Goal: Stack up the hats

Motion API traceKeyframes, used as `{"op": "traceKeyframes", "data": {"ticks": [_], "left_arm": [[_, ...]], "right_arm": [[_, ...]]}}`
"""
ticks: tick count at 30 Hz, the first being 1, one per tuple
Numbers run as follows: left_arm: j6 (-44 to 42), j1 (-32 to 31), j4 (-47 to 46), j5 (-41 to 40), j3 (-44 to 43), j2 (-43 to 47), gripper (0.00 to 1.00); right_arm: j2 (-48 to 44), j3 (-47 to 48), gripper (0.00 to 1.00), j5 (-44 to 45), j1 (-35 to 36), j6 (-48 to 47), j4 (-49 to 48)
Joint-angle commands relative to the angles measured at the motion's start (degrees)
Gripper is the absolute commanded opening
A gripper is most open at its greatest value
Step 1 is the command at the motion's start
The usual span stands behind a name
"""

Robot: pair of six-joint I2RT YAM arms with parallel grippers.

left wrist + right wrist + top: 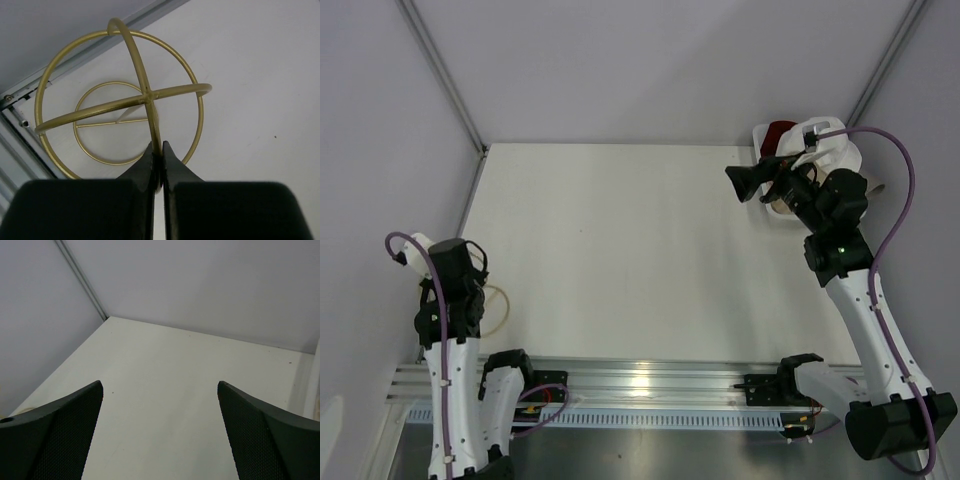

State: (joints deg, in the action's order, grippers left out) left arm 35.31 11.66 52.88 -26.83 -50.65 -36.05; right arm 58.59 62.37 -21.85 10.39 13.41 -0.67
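Observation:
A dark red hat (780, 132) shows at the back right, in a white basket (842, 152) partly covered by my right arm. A scrap of beige fabric (777, 208) peeks out under that arm; a white hat shows in the basket too. My right gripper (740, 184) hovers just left of the basket. In the right wrist view it (160, 390) is open with only bare table between its fingers. My left gripper (157, 146) is shut on a curved wire of the gold wire stand (145, 97) at the table's left edge.
The gold stand's ring (503, 306) sits beside my left arm near the left wall. Grey walls enclose the table on three sides. A metal rail (650, 380) runs along the near edge.

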Motion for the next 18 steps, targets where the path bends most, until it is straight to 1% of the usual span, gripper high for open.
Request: {"op": "traceKeyframes", "data": {"ticks": [1,3,4,8,9,11,12,13,14,15,16,17,18], "left_arm": [[-5.9,0.6,-6.2,10.8,1.7,2.9,0.01],[-8.0,0.6,-10.1,17.2,1.7,3.3,0.01],[-8.1,0.6,-11.1,23.0,1.6,3.0,0.01],[-6.8,0.1,-16.7,33.5,0.2,-3.3,0.01],[-6.5,-0.2,-18.0,34.8,-0.1,-4.4,0.01],[-5.8,-3.3,-22.1,36.7,-1.6,-7.3,0.01],[-5.9,-7.7,-23.5,36.1,-3.6,-8.2,0.01],[-6.0,-10.4,-25.8,34.8,-4.3,-9.5,0.01],[-6.3,-14.1,-26.6,32.9,-5.1,-10.8,0.01],[-6.6,-20.2,-27.6,29.2,-8.2,-14.0,0.01],[-6.8,-23.1,-29.0,27.9,-9.3,-15.9,0.01],[-6.9,-25.8,-29.5,27.1,-10.4,-17.9,0.01],[-7.1,-30.3,-30.1,25.3,-13.5,-22.0,0.01]], "right_arm": [[0.6,2.7,0.99,4.5,0.2,-0.1,0.5],[0.8,3.0,0.99,6.7,0.2,0.0,2.7],[0.9,3.4,0.99,7.3,0.2,0.1,2.8],[1.1,4.6,0.99,9.5,0.2,0.7,3.4],[1.0,4.8,0.99,9.9,0.2,1.0,3.7],[0.8,5.3,0.99,11.2,0.3,1.1,3.9],[0.7,5.3,0.99,11.8,0.2,1.2,4.2],[0.6,5.5,0.99,12.7,0.2,1.4,4.4],[0.5,5.5,0.99,14.4,0.2,1.4,4.6],[0.3,5.6,1.0,15.4,0.2,1.5,5.3],[0.3,5.7,0.99,17.0,0.2,1.9,5.8],[0.3,5.9,0.99,21.2,0.2,2.2,6.5],[0.4,6.6,1.0,24.4,-0.1,2.7,8.4]]}}
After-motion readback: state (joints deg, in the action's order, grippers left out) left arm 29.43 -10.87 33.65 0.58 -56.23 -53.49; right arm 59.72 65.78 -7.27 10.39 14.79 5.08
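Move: The gold wire hat stand is already pinched in the left hand by its upper ring, near the table's near-left corner. The bare middle of the table, the way it is being taken, lies some 38 cm to this hand's right, about 9 cm ahead and roughly 22 cm below. The white basket of hats is farther, about 68 cm right and 27 cm ahead. From the right hand, that bare middle is some 17 cm left, 5 cm back and 40 cm down. The hat stand, still pinched at its ring in the shut left fingers, is swept right and forward, some 20 cm in all, towards the bare middle of the table. The hand goes level at first and climbs 2 to 3 cm late on, turning about 50 degrees clockwise while speeding up. The right hand, open and empty, shifts 4 cm right and a little forward, towards the basket. ##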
